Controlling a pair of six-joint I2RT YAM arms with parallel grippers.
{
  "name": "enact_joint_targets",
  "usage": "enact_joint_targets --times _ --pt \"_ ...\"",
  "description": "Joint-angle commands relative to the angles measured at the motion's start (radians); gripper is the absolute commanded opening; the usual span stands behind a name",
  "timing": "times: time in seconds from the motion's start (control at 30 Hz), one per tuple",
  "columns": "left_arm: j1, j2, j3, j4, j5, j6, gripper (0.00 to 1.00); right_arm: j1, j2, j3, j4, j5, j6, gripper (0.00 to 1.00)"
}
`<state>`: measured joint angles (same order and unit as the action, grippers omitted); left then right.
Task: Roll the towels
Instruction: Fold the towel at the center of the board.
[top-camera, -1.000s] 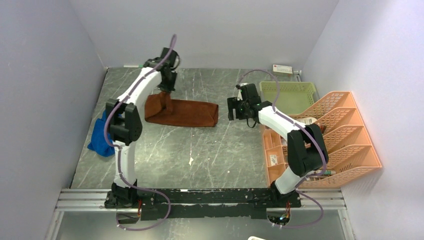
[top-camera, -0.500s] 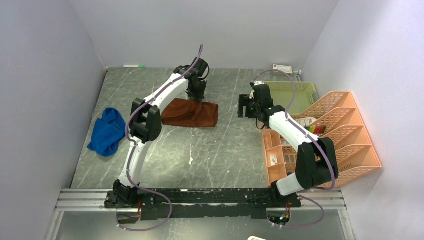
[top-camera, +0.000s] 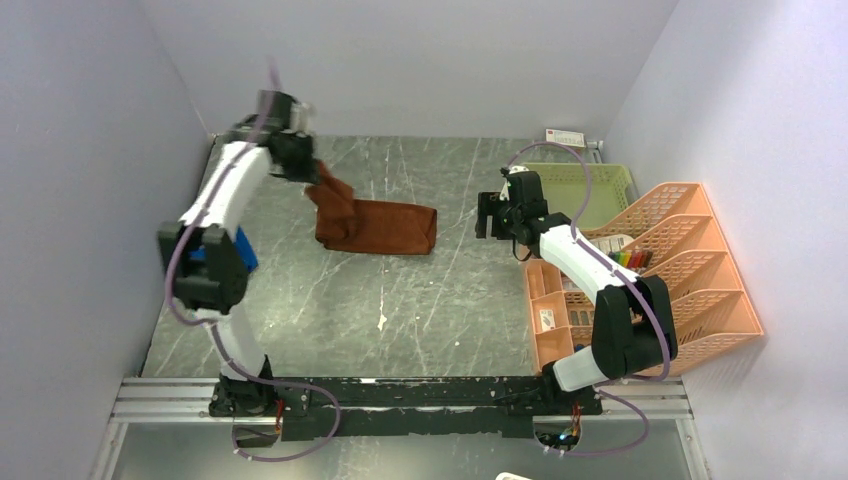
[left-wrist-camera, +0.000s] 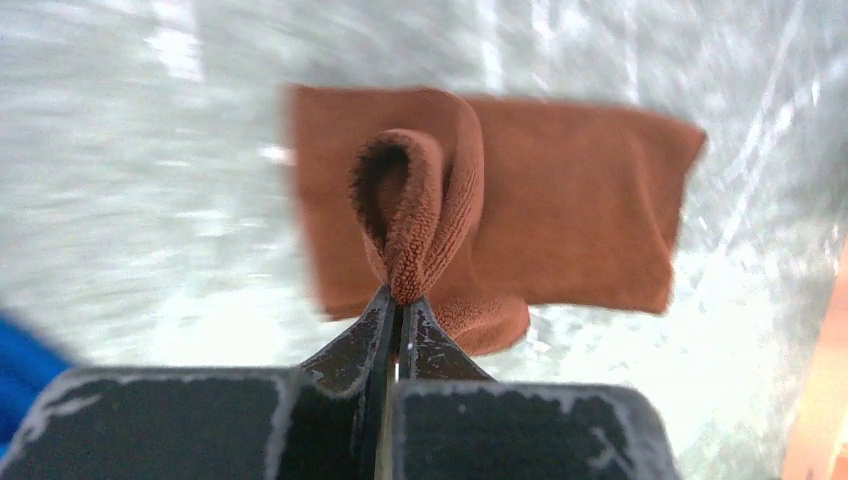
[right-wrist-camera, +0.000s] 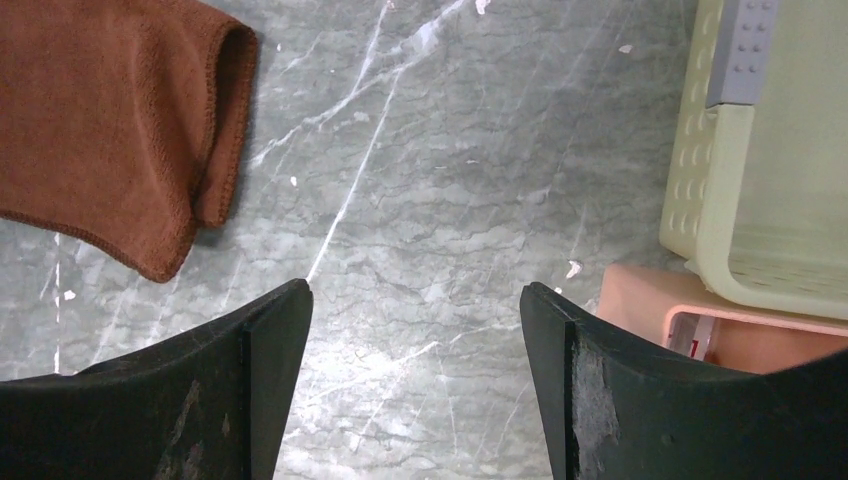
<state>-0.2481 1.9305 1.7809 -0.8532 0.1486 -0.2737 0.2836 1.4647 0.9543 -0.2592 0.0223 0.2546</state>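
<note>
The rust-brown towel (top-camera: 385, 228) lies on the marble table at the back centre, and its left end is pulled up into a peak. My left gripper (top-camera: 303, 167) is shut on that raised fold. In the left wrist view the pinched loop of brown towel (left-wrist-camera: 420, 220) rises from the closed left gripper (left-wrist-camera: 400, 298). The blue towel (top-camera: 245, 252) is mostly hidden behind my left arm; a blue corner (left-wrist-camera: 15, 370) shows at the lower left. My right gripper (top-camera: 489, 215) hovers open and empty to the right of the brown towel (right-wrist-camera: 110, 110), over bare table (right-wrist-camera: 415, 300).
A pale green basket (top-camera: 580, 190) (right-wrist-camera: 770, 200) stands at the back right. Next to it are the orange desk organiser (top-camera: 545, 300) (right-wrist-camera: 640, 305) and the orange tiered file rack (top-camera: 700, 270). Walls close in the table on the left, back and right.
My left gripper swung right over the brown towel, then back to the far left, lifting the towel's left end. My right gripper shifted slightly up and right, then held still, open.
</note>
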Motion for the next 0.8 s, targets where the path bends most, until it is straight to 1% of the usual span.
enact_joint_targets --times 0.0,0.1,0.2,0.27,0.33,0.4,0.47,0.53,0.63,0.73,0.77 --pt "0.180 -0.155 -0.078 0.079 -0.023 0.188 0.07 -0.006 -0.015 0.001 0.016 -0.036 0.008 0.77" --pt "0.255 -0.200 -0.111 0.108 -0.130 0.327 0.07 -0.006 -0.014 0.008 0.010 -0.046 0.006 0.77" --pt "0.276 -0.216 -0.143 0.177 -0.241 0.451 0.07 -0.005 -0.012 0.016 0.007 -0.051 0.002 0.77" --pt "0.309 -0.213 -0.158 0.207 -0.268 0.516 0.07 -0.004 -0.007 0.025 0.002 -0.055 0.000 0.77" --pt "0.324 -0.191 -0.158 0.212 -0.279 0.571 0.07 -0.004 -0.006 0.032 -0.004 -0.060 0.000 0.77" --pt "0.333 -0.150 -0.136 0.190 -0.340 0.608 0.07 -0.004 -0.010 0.034 -0.012 -0.064 -0.004 0.78" --pt "0.336 -0.132 -0.138 0.201 -0.385 0.636 0.07 -0.004 -0.016 0.034 -0.020 -0.059 -0.009 0.78" --pt "0.336 -0.136 -0.152 0.218 -0.393 0.653 0.07 -0.004 -0.018 0.034 -0.026 -0.056 -0.013 0.78" --pt "0.334 -0.163 -0.176 0.250 -0.368 0.685 0.07 -0.004 -0.020 0.032 -0.031 -0.060 -0.015 0.79" --pt "0.316 -0.199 -0.183 0.249 -0.301 0.707 0.07 -0.004 -0.019 0.022 -0.023 -0.069 -0.012 0.79" --pt "0.307 -0.212 -0.181 0.244 -0.257 0.708 0.07 -0.004 -0.016 0.022 -0.020 -0.074 -0.012 0.79"
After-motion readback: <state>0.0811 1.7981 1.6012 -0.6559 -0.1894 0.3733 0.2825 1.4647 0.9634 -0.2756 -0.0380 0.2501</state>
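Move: The left hand, shut on the brown towel's left end and holding it up, is headed for bare table some 23 cm to its left and 2 cm ahead, about 14 cm below. The towel's flat part is centred about 5 cm back and 8 cm to its right. The mostly hidden blue towel lies about 12 cm back and 24 cm left. From the right hand, the flat brown towel is some 27 cm left, nearly level forward, about 10 cm lower. Fast to its left, the left hand carries the pinched end of the brown towel some 23 cm outward, arching up about 6 cm and then sinking most of that again before it slows to a stop over the table beyond the blue towel. On the way the wrist rolls some 35 degrees, so the fingertips swing from pointing inward to outward; they stay shut on the cloth. ##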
